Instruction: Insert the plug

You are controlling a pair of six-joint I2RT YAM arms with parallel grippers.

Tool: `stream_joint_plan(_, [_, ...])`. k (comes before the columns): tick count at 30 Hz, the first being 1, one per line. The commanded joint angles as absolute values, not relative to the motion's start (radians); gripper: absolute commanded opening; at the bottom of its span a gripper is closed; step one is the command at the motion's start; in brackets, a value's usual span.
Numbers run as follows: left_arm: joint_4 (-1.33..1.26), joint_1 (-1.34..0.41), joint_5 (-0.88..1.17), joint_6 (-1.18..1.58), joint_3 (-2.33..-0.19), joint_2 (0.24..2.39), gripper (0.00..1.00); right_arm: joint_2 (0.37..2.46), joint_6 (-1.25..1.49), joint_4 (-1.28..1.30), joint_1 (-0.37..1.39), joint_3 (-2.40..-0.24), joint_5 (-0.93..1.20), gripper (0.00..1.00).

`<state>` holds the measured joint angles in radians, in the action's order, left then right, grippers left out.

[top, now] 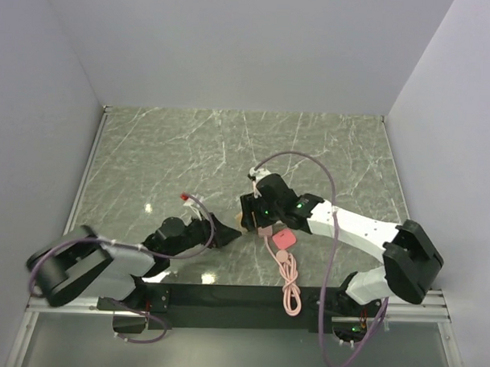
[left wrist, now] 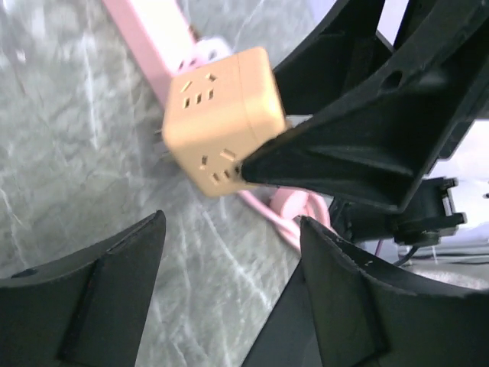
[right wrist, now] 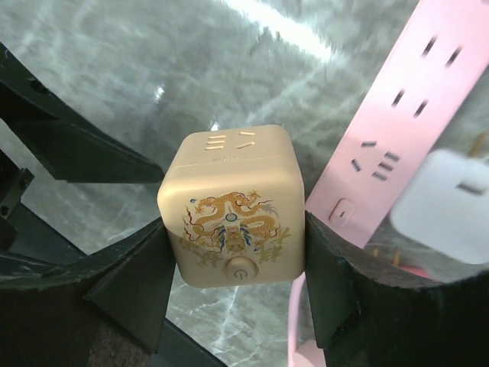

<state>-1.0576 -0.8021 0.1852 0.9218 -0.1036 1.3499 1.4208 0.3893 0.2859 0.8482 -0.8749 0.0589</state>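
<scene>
The plug (top: pixel 283 237), a tan cube, is held above the marble table (top: pixel 190 149) in my right gripper. My right gripper (right wrist: pixel 237 225) is shut on the tan cube (right wrist: pixel 233 206), which has a dragon print and a button on its near face and sockets on top. The same cube (left wrist: pixel 221 122) shows in the left wrist view with a black right finger against it. My left gripper (left wrist: pixel 229 222) is open and empty, a short way from the cube; in the top view it (top: pixel 227 231) sits left of the cube.
The pale-pink power strip (right wrist: pixel 397 130) lies beside the cube, with a white adaptor (right wrist: pixel 443 202) near its end. Its coiled pink cord (top: pixel 290 286) runs toward the near edge. White walls enclose the table on three sides.
</scene>
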Motion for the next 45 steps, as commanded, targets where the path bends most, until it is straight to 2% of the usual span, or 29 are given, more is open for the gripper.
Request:
stream_joint_plan(1, [-0.919,-0.801,0.092,0.844,-0.077,1.183,0.77,1.313,0.281,0.313,0.835,-0.965,0.017,0.18])
stream_joint_plan(6, [-0.821,-0.795,0.034,0.802,-0.051,1.016,0.78,1.284,0.083,0.473,0.801,-1.074,0.002,0.19])
stream_joint_plan(13, [-0.845,-0.779,0.031,0.756,-0.026,0.959,0.78,1.269,-0.073,0.600,0.787,-1.123,-0.038,0.14])
stream_joint_plan(16, [-0.864,-0.776,0.038,0.753,-0.011,0.957,0.78,1.284,-0.188,0.678,0.784,-1.147,0.019,0.11])
stream_joint_plan(19, [-0.897,-0.776,0.054,0.747,-0.006,0.969,0.77,1.275,-0.267,0.647,0.785,-1.114,0.116,0.09])
stream_joint_plan(26, [-0.963,-0.773,0.106,0.756,0.035,0.985,0.77,1.295,-0.449,0.598,0.781,-1.051,0.198,0.07])
stream_joint_plan(39, [-0.928,-0.775,0.104,0.756,0.058,0.905,0.77,1.414,-0.604,0.597,0.724,-1.114,0.184,0.03])
stream_joint_plan(45, [-0.966,-0.775,0.123,0.756,0.058,0.949,0.77,1.489,-0.660,0.620,0.709,-1.160,0.196,0.02])
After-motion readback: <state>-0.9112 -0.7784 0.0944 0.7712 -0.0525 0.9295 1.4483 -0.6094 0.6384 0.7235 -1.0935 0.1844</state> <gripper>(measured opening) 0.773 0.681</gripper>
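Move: The right hand already holds the plug; the power strip's cord-end socket lies about 4 cm ahead, 6 cm right and 5 cm below that hand. Near that socket are the white plug, some 12 cm right and 6 cm ahead of the right hand, and the red plug, about 12 cm right and level with it, both roughly 7 cm lower. From the open left hand the socket is about 7 cm ahead, 10 cm right and 5 cm down. Keeping its grip on the plug, the right hand swings up about 9 cm and forward, then goes right and sinks back partway, ending some 5 cm to the right over the cord end of the power strip while it rolls about 50 degrees counter-clockwise around the line of its fingers. The left hand, fingers still open and empty, draws up and to the left away from the plug, its fingertips tilting upward. ##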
